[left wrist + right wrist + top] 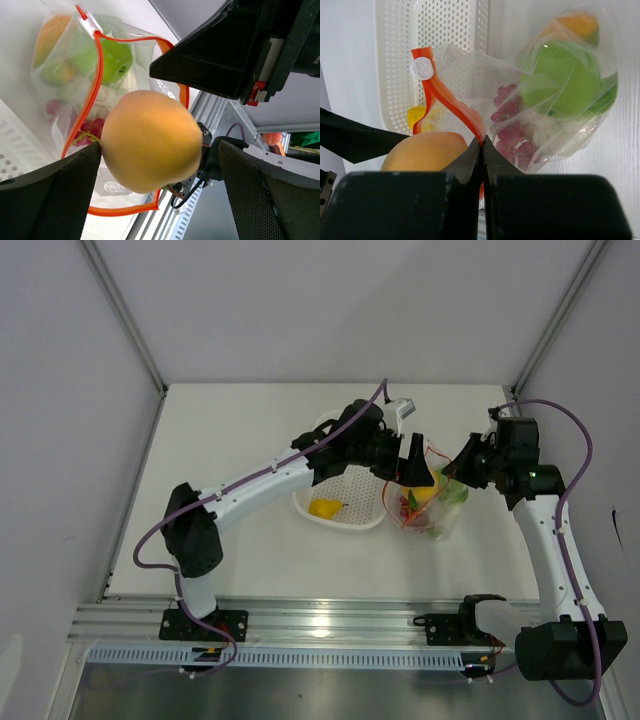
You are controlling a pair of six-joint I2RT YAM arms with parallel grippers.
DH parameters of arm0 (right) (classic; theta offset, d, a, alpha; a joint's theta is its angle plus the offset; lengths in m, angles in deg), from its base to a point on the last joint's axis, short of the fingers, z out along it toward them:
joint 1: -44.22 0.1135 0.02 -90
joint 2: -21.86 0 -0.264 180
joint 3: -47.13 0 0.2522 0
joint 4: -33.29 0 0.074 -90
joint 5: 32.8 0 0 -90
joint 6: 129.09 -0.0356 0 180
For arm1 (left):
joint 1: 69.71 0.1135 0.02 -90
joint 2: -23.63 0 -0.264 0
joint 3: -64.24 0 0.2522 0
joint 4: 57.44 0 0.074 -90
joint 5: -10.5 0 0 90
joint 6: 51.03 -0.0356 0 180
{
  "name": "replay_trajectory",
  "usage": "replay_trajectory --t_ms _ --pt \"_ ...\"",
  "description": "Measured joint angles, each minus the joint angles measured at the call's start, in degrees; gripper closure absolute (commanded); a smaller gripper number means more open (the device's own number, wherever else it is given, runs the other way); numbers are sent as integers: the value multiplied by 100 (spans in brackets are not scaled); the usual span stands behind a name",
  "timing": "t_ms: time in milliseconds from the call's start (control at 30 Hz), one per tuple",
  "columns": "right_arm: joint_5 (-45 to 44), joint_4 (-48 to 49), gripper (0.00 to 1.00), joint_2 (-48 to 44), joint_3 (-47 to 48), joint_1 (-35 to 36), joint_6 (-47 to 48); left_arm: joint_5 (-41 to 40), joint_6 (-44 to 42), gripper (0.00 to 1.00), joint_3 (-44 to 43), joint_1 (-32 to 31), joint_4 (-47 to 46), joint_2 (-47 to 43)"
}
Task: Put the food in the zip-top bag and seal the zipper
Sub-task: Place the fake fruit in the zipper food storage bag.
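Note:
The clear zip-top bag (428, 512) hangs open with its orange-red zipper (451, 103) pinched in my shut right gripper (482, 145), which shows in the top view (456, 472) too. Inside it are a green apple (565, 80), red grapes (512, 135), white cauliflower (545, 132) and an orange fruit (575, 25). My left gripper (160, 150) is over the bag mouth (415, 468). The orange-yellow mango (150, 140) sits between its fingers, against the left one, with a gap to the right finger (270, 190). The jaws stand open.
The white perforated basket (350, 508) lies just left of the bag, with a yellow fruit (326, 507) left in it. The white zipper slider (421, 67) sits at one end of the strip. The metal rail runs along the near table edge (330, 625).

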Motion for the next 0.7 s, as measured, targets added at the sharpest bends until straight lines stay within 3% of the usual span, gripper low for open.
replay_trajectory --t_ms 467,700 --pt "-42 -15 100 -2 9 9 4 -804 -319 1 -162 -4 601 -22" --pt "-107 -31 100 -9 11 9 37 -1836 -415 0 149 0 789 -566"
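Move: The orange is between and just past the left hand's spread tips, about 3 cm right and 5 cm below, at the bag mouth; the right fingers pinch the bag rim some 7 cm to the left hand's right, about level. The lemon left in the basket lies roughly 18 cm to the left hand's left, 1 cm ahead and 20 cm down, the basket's middle 13 cm left and 9 cm ahead. From the right hand the lemon is around 25 cm left, 1 cm back and 18 cm below. The orange is left to drop into the open bag from the left fingers, already spread wide and staying so. That empty hand backs out of the bag mouth to the left and forward, about 5 cm leftward and 3 cm forward, slowly at first and quicker at the end, dipping a centimetre before coming level again while the wrist swings some 15 degrees counter-clockwise, back towards the basket. The right hand stays put, still pinching the bag's rim. ##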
